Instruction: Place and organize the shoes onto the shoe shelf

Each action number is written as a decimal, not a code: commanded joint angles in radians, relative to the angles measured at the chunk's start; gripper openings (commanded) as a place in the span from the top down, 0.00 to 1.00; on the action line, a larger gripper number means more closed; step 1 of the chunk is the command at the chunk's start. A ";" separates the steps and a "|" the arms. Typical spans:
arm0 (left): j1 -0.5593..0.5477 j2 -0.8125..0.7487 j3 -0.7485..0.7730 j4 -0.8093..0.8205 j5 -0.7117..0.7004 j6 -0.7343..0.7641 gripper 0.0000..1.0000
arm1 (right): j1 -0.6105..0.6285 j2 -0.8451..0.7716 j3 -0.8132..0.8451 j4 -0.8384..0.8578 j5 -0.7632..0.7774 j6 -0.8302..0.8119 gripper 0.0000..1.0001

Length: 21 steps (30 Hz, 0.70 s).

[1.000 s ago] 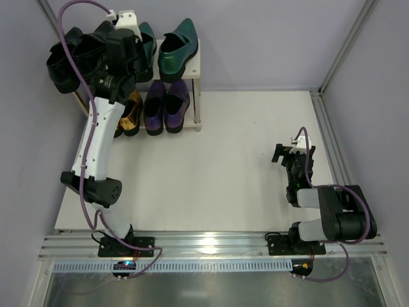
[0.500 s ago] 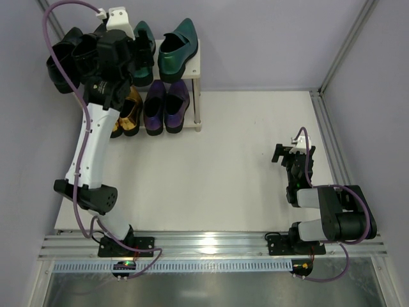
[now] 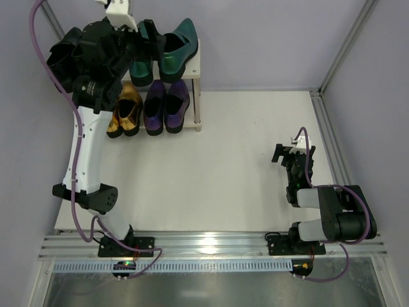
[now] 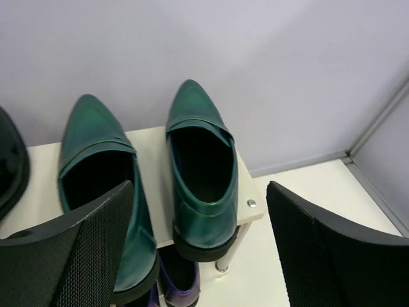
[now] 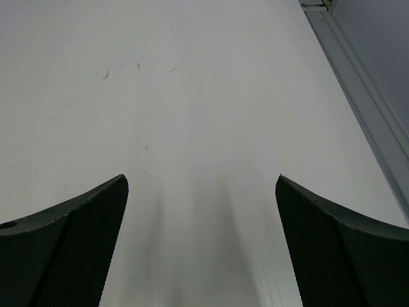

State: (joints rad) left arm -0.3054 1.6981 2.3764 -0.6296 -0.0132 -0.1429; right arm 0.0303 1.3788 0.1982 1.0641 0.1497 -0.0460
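The shoe shelf (image 3: 197, 61) stands at the back left. A green pair (image 3: 177, 45) sits on its top board (image 4: 153, 160), toes to the wall, with black shoes (image 3: 61, 57) to their left, partly hidden by my left arm. A gold pair (image 3: 123, 112) and a purple pair (image 3: 167, 105) stand on the lower level. My left gripper (image 3: 142, 39) hovers above the top tier, open and empty. In the left wrist view its fingers flank the right green shoe (image 4: 201, 166) from above. My right gripper (image 3: 285, 153) rests open over bare table (image 5: 192, 96).
The purple wall runs close behind the shelf. A metal frame post (image 3: 345, 45) and a floor rail (image 3: 329, 134) border the table's right side. An aluminium rail (image 3: 211, 243) runs along the near edge.
My left gripper has opened and the left arm has lifted and swung toward the back left, uncovering the gold pair. The right arm has not moved.
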 commanded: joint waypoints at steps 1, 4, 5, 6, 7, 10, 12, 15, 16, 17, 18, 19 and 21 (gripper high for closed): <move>0.003 0.054 0.021 -0.028 0.166 0.035 0.17 | -0.003 -0.012 0.007 0.050 -0.010 0.014 0.03; 0.003 0.081 0.038 -0.038 0.231 0.032 0.16 | -0.003 -0.012 0.009 0.051 -0.009 0.014 0.03; 0.003 0.086 0.043 -0.038 0.234 0.026 0.16 | -0.003 -0.012 0.007 0.050 -0.009 0.014 0.03; 0.003 0.092 0.047 -0.041 0.233 0.028 0.16 | -0.003 -0.012 0.009 0.051 -0.009 0.014 0.03; 0.003 0.098 0.053 -0.042 0.225 0.028 0.16 | -0.003 -0.014 0.007 0.050 -0.010 0.012 0.03; 0.005 0.117 0.061 -0.048 0.217 0.032 0.15 | -0.003 -0.012 0.007 0.051 -0.009 0.014 0.03; 0.005 0.126 0.058 -0.050 0.220 0.031 0.15 | -0.003 -0.012 0.009 0.051 -0.009 0.014 0.03; 0.003 0.141 0.047 -0.051 0.223 0.031 0.15 | -0.003 -0.012 0.009 0.050 -0.010 0.014 0.03; 0.005 0.147 0.043 -0.050 0.228 0.029 0.15 | -0.003 -0.012 0.007 0.050 -0.009 0.014 0.03; 0.003 0.150 0.034 -0.050 0.229 0.029 0.15 | -0.003 -0.014 0.009 0.051 -0.010 0.014 0.03; 0.003 0.161 0.033 -0.050 0.226 0.029 0.15 | -0.003 -0.014 0.009 0.051 -0.010 0.015 0.03; 0.002 0.166 0.030 -0.050 0.220 0.029 0.15 | -0.003 -0.012 0.009 0.051 -0.010 0.014 0.03; -0.001 0.179 0.024 -0.050 0.193 0.031 0.16 | -0.003 -0.012 0.009 0.051 -0.010 0.012 0.03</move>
State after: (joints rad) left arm -0.3054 1.8477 2.3867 -0.6895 0.1833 -0.1223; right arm 0.0303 1.3788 0.1982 1.0641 0.1497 -0.0460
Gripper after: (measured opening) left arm 0.846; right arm 0.973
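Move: The right-hand green shoe, on the top shelf with its heel towards the robot, has its middle about 16 cm ahead of the open left hand, 6 cm to its right and 13 cm below. Its mate, the left-hand green shoe, is likewise some 16 cm ahead but 4 cm to the left; the nearer black shoe is about 16 cm left and 15 cm ahead, both at similar depth. From the right hand, the right-hand green shoe lies roughly 24 cm ahead, 41 cm left and 32 cm above. Downward about 8 cm, and also nearly 5 cm right and 4 cm forward, the left hand comes in behind the heel of the right-hand green shoe, quickly at first, then easing almost to a stop. The wrist tips some 10 degrees down and turns about as much clockwise; the fingers stay wide open, close to the heel, with no contact visible. ##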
